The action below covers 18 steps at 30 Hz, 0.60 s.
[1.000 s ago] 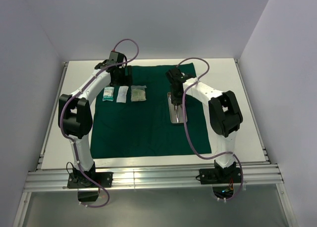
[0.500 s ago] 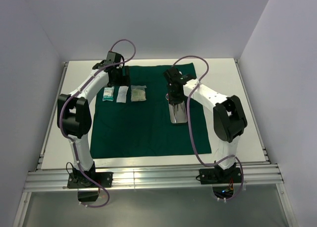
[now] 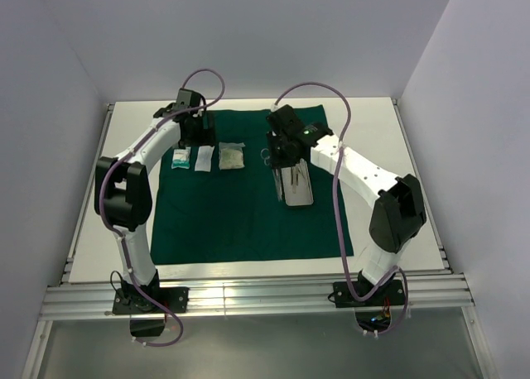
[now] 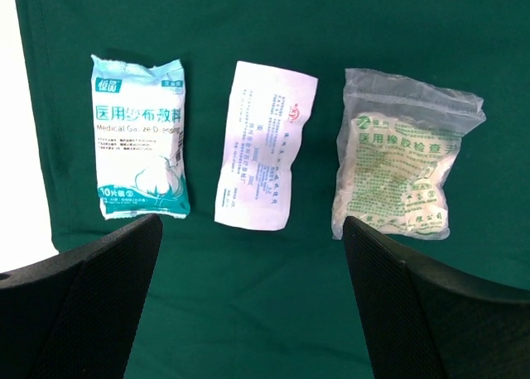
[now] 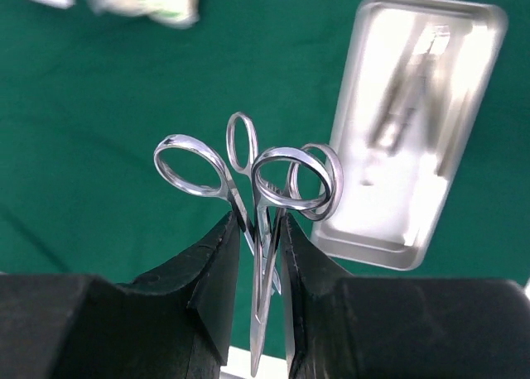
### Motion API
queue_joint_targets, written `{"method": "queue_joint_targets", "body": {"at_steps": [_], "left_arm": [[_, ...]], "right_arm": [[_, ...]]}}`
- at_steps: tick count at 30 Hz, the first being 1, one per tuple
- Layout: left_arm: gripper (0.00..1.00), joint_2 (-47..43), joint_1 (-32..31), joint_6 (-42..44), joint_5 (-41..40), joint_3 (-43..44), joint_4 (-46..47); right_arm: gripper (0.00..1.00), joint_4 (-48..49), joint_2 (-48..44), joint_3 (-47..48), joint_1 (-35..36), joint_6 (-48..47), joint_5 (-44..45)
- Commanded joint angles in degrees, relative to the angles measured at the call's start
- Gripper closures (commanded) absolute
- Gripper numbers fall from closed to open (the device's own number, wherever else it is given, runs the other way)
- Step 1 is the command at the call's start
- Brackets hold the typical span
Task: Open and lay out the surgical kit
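Observation:
The dark green cloth [image 3: 240, 213] of the surgical kit lies spread flat on the table. Three pale packets lie in a row on it: a teal one [image 4: 139, 139], a white one [image 4: 265, 147] and a clear one [image 4: 402, 168]. My left gripper [image 4: 252, 313] hovers open just behind them, nothing between its fingers [image 4: 83, 304]. My right gripper [image 5: 259, 255] is shut on a bunch of ring-handled steel clamps [image 5: 281, 176], held in the air left of the steel tray [image 5: 389, 222]. More slim instruments [image 5: 410, 89] lie blurred inside the tray.
The white tabletop [image 3: 389, 172] shows around the cloth, with pale walls on three sides. The tray's rim [image 3: 308, 199] sits on the cloth's right half. Both arm bases stand at the near edge.
My right gripper has risen from the tray with the clamps and swung left and back; its elbow has dropped toward the near right. The left arm has barely moved.

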Motion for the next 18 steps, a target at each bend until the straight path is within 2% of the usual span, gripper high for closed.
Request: {"method": "queue_joint_targets", "body": {"at_steps": [1,5,11,18], "left_arm": [[0.05,-4.7,2.1,-2.1,1.4,-1.8,1.9],[0.04,-9.2,4.7,-2.9,5.5,-5.3,4.1],[0.04,-12.7,7.7,-2.5,5.7,-9.6,5.0],[0.04,-12.8,9.9,-1.3,5.8,-10.3,4.5]], "right_arm": [[1.00,0.8,0.0,3.1,2.2,1.1,-3.9],[1.00,2.1,6.0,6.5,4.4,1.2,-6.6],[1.00,3.8,13.3,9.8,5.4,2.8,-5.4],[1.00,4.5,16.3,6.7,5.4,4.3,-7.2]]}}
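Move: The right fingers already hold a bundle of ringed scissors and clamps; the bare cloth they are being taken to lies about 8 cm left, 2 cm back and 14 cm below. At table height, the metal tray is about 7 cm right and 2 cm ahead, the glove pouch 13 cm ahead and 13 cm left, the white packet 12 cm ahead and 22 cm left. From the empty left hand, that bare patch is some 16 cm right, 14 cm back and 9 cm below. The right hand keeps its pinch on the ringed instruments and swings them about 7 cm left, away from the tray, then sinks roughly 8 cm towards the bare cloth on the near side of the glove pouch, with its fingers tipping some 10 degrees more steeply down and turning slightly counter-clockwise. Meanwhile the left hand, open and empty, draws about 6 cm left with a small rise, clear of the glove pouch and the white packet and towards the cloth's left edge. ##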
